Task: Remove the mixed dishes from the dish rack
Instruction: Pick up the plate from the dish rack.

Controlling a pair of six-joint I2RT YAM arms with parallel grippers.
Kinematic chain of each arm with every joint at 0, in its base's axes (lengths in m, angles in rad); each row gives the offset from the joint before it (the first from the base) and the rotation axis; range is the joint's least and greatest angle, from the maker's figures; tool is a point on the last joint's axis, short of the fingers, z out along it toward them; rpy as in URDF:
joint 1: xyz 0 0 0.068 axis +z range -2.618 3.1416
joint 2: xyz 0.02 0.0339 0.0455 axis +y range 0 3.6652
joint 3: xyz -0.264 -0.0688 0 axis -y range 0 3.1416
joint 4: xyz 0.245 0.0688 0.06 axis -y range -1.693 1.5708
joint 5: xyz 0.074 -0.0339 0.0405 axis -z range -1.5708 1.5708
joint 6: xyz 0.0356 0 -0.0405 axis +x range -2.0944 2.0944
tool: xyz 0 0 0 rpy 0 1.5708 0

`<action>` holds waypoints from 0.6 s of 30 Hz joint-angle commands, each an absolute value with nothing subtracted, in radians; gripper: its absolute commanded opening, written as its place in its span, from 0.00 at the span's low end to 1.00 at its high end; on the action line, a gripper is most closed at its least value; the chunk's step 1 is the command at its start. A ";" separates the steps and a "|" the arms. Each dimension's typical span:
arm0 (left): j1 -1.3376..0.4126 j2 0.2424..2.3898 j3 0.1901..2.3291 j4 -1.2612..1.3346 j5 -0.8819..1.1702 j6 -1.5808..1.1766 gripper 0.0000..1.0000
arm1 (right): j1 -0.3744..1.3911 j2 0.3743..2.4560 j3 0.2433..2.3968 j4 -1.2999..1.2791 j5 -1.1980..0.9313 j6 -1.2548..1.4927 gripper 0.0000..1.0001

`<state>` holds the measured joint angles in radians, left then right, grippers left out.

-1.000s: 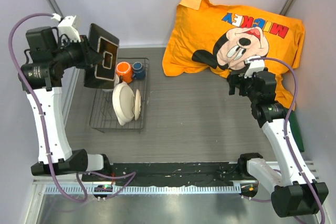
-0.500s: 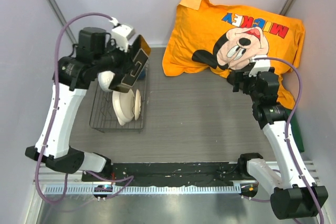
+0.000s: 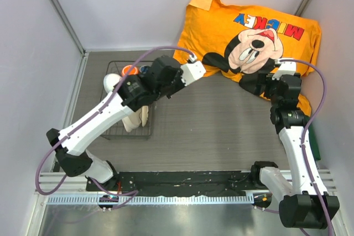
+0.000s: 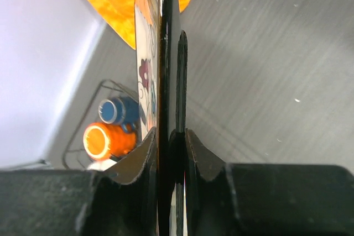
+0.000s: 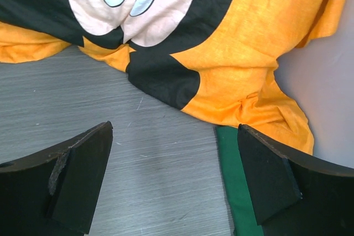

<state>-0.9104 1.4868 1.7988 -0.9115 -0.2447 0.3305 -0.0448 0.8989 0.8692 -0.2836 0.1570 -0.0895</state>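
The square flowered plate (image 4: 145, 75) shows edge-on in the left wrist view, upright, with my left gripper (image 4: 168, 134) shut on its rim. In the top view the left arm reaches over the dish rack (image 3: 108, 132) toward the pillow, and the plate is hidden under it. The rack holds an orange mug (image 3: 129, 71), a dark-blue cup (image 4: 115, 110), a small white bowl (image 3: 110, 83) and a large cream bowl (image 3: 133, 121) on edge. My right gripper (image 5: 174, 127) hangs open over bare table beside the pillow, holding nothing.
An orange Mickey Mouse pillow (image 3: 249, 31) fills the back right. A green flat thing (image 5: 233, 183) lies on the table by the right wall. Grey walls close in the left, back and right sides.
My left arm has swung rightward with the plate, from above the rack's back-left corner to past its right side. The right arm has shifted slightly toward the pillow.
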 commanded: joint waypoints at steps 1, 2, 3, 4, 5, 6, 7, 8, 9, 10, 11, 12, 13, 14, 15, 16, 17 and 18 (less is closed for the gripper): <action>-1.029 1.457 1.723 -0.501 -0.512 0.529 0.00 | -0.077 0.890 0.879 -0.238 0.150 -0.055 0.99; -1.051 1.462 1.659 -0.458 -0.543 0.588 0.00 | -0.080 0.893 0.879 -0.238 0.150 -0.055 0.99; -1.069 1.465 1.629 -0.421 -0.563 0.615 0.00 | -0.083 0.894 0.882 -0.236 0.149 -0.052 0.99; -1.101 1.471 1.590 -0.363 -0.583 0.638 0.00 | -0.089 0.894 0.884 -0.239 0.147 -0.051 0.99; -1.112 1.477 1.574 -0.338 -0.589 0.656 0.00 | -0.092 0.896 0.884 -0.239 0.147 -0.052 0.99; -1.120 1.492 1.565 -0.321 -0.589 0.664 0.00 | -0.095 0.896 0.885 -0.241 0.147 -0.051 0.98; -1.129 1.499 1.549 -0.295 -0.589 0.666 0.00 | -0.101 0.896 0.885 -0.241 0.147 -0.051 0.98; -1.132 1.506 1.542 -0.278 -0.589 0.670 0.00 | -0.103 0.896 0.885 -0.241 0.146 -0.052 0.99; -1.137 1.520 1.531 -0.261 -0.589 0.692 0.00 | -0.106 0.896 0.885 -0.242 0.144 -0.052 0.99; -1.149 1.526 1.498 -0.200 -0.595 0.705 0.00 | -0.107 0.896 0.885 -0.242 0.146 -0.052 0.99; -1.155 1.534 1.477 -0.166 -0.606 0.741 0.00 | -0.112 0.896 0.885 -0.241 0.146 -0.054 0.98; -1.169 1.540 1.436 -0.137 -0.610 0.756 0.00 | -0.113 0.897 0.885 -0.242 0.146 -0.052 0.99; -1.180 1.548 1.415 -0.065 -0.617 0.776 0.00 | -0.117 0.897 0.885 -0.244 0.146 -0.052 0.99; -1.187 1.554 1.396 -0.039 -0.627 0.810 0.00 | -0.118 0.899 0.885 -0.242 0.146 -0.054 0.99; -1.206 1.572 1.359 -0.005 -0.632 0.825 0.00 | -0.120 0.900 0.884 -0.244 0.146 -0.054 0.99; -1.212 1.581 1.342 0.053 -0.638 0.837 0.00 | -0.123 0.900 0.884 -0.244 0.143 -0.054 0.99; -1.221 1.589 1.324 0.089 -0.641 0.850 0.00 | -0.123 0.902 0.885 -0.247 0.141 -0.054 0.99; -1.235 1.606 1.284 0.125 -0.646 0.883 0.00 | -0.126 0.900 0.884 -0.247 0.138 -0.054 0.99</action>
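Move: The left hand holds the square plate at its edge, high over the table. The open table it is carried towards lies about 8 cm ahead, 13 cm to its right and roughly 33 cm below. The white dishes in the rack stand some 6 cm ahead and 14 cm to the hand's left; the blue mug is about 28 cm ahead and 9 cm left. From the right hand, that open spot is around 35 cm left and 3 cm ahead. Still pinching the square plate by its edge, the left hand carries it away from the rack and down towards the open table, about 10 cm to the right and 11 cm down. On the way the wrist rolls some 30 degrees about the line of the fingers, left side rising, while the fingers keep their hold. ##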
